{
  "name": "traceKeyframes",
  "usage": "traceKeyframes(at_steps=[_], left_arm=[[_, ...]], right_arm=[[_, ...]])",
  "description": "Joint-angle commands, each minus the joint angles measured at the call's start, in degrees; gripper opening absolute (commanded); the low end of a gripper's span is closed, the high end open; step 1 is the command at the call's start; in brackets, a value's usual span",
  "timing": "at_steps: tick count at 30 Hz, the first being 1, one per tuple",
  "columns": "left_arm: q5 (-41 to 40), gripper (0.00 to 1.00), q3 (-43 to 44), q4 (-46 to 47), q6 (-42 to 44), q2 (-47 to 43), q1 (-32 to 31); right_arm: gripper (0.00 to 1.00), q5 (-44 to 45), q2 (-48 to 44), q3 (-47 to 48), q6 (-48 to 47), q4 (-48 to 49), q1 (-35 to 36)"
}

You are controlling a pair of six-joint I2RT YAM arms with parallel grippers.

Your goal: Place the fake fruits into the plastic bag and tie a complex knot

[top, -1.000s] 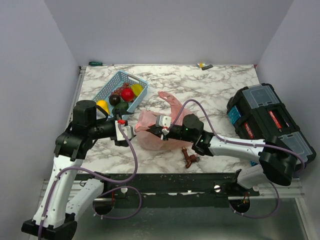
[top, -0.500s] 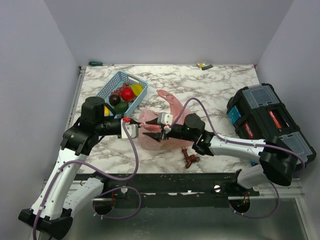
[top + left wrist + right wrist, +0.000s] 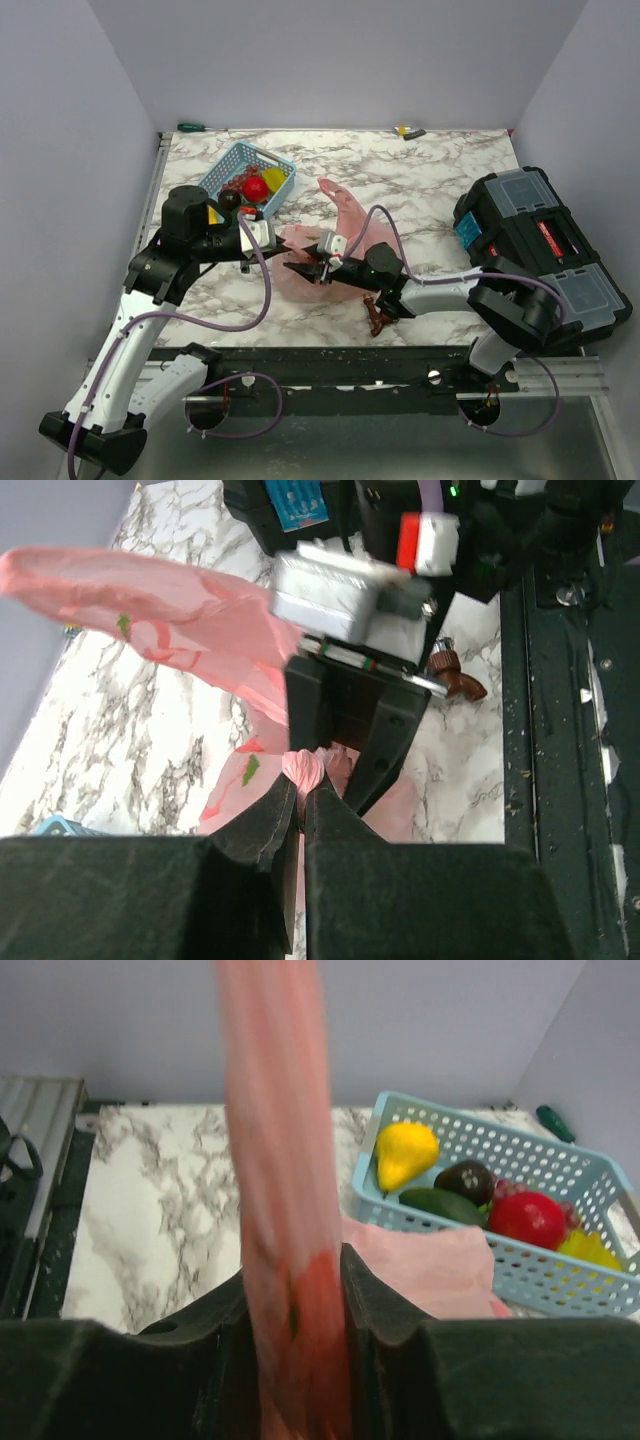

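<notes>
The pink plastic bag (image 3: pixel 312 262) lies crumpled mid-table, one handle stretching to the back, leaning left. My left gripper (image 3: pixel 272 232) is at its left edge, shut on a pinched pink bunch of the bag (image 3: pixel 303 768). My right gripper (image 3: pixel 303 268) faces it from the right. Its jaws stand apart, and a blurred pink strip of the bag (image 3: pixel 280 1160) runs between them (image 3: pixel 293 1260). The fake fruits sit in the light-blue basket (image 3: pixel 245 160): a yellow pear (image 3: pixel 405 1152), a dark one (image 3: pixel 465 1180), a green one (image 3: pixel 440 1205) and a red one (image 3: pixel 525 1218).
A black toolbox (image 3: pixel 540 245) fills the right side. A small brown object (image 3: pixel 378 318) lies by the near edge below the right arm. A green screwdriver (image 3: pixel 192 127) and a yellow item (image 3: pixel 408 131) lie along the back wall.
My left gripper swung up and right to the bag and shut on a bunch of it. The right gripper's jaws came apart around the pink strip.
</notes>
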Motion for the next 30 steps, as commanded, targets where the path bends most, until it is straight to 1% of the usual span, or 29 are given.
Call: traceKeyframes(at_steps=[1,4,10,15,19,22,23,25,26,27,29,30], left_arm=[[2.9,0.00,1.4,6.5,-9.3,0.4,1.3],[2.8,0.00,1.9,8.9,-12.5,1.1,2.6],[2.2,0.00,2.4,13.8,-17.5,2.9,5.3],[1.8,0.00,3.0,15.7,-19.0,3.4,7.2],[2.3,0.00,3.6,16.0,-18.5,3.7,7.9],[2.4,0.00,4.2,16.1,-17.8,3.7,8.1],[2.4,0.00,4.4,16.1,-17.8,3.7,8.3],[2.5,0.00,4.3,16.4,-18.7,3.9,9.0],[2.3,0.00,4.1,15.9,-18.8,3.8,9.4],[2.3,0.09,3.6,15.2,-18.7,3.6,9.7],[3.0,0.50,1.1,13.6,-17.1,2.3,10.7],[2.8,0.63,-1.5,13.9,-16.4,1.2,11.3]], right_arm=[[0.29,0.7,4.1,-5.0,-2.1,6.3,-0.2],[0.26,0.5,6.7,-6.5,-2.8,7.3,-0.8],[0.18,0.5,12.1,-6.7,-4.1,8.2,-2.7],[0.17,0.4,15.2,-6.1,-4.0,7.7,-4.3],[0.18,-0.3,16.2,-6.3,-4.0,6.9,-4.8],[0.17,-0.7,16.3,-6.9,-4.3,6.5,-4.9],[0.14,-0.7,16.1,-7.1,-4.4,6.5,-4.9],[0.03,-0.3,15.3,-6.7,-3.8,6.4,-4.9],[0.01,0.1,14.8,-6.4,-3.3,6.5,-4.9],[0.01,0.3,14.3,-6.0,-2.6,6.6,-4.9],[0.01,0.7,13.4,-5.4,-1.6,7.4,-4.9],[0.01,0.4,13.0,-5.3,-1.3,8.1,-4.9]])
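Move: The bag neck to be pinched next lies about 6 cm below the right gripper's fingertips, some 2 cm ahead and 1 cm to their right. From the left gripper, which already holds the bag's gathered end, the neck is about 5 cm to the right and 8 cm below. The fruit basket's middle is roughly 20 cm ahead of the right gripper and 16 cm to its left; the brown tap is about 15 cm back and 25 cm to its right. Lower the half-open right gripper about 8 cm down along the gathered bag, easing some 3 cm forward, and shut its fingers on the neck. Meanwhile keep the left fingers pinched on the bag's end and draw it forward about 5 cm, drifting slightly left and swinging counter-clockwise some 15 degrees; then begin opening the left fingers. ##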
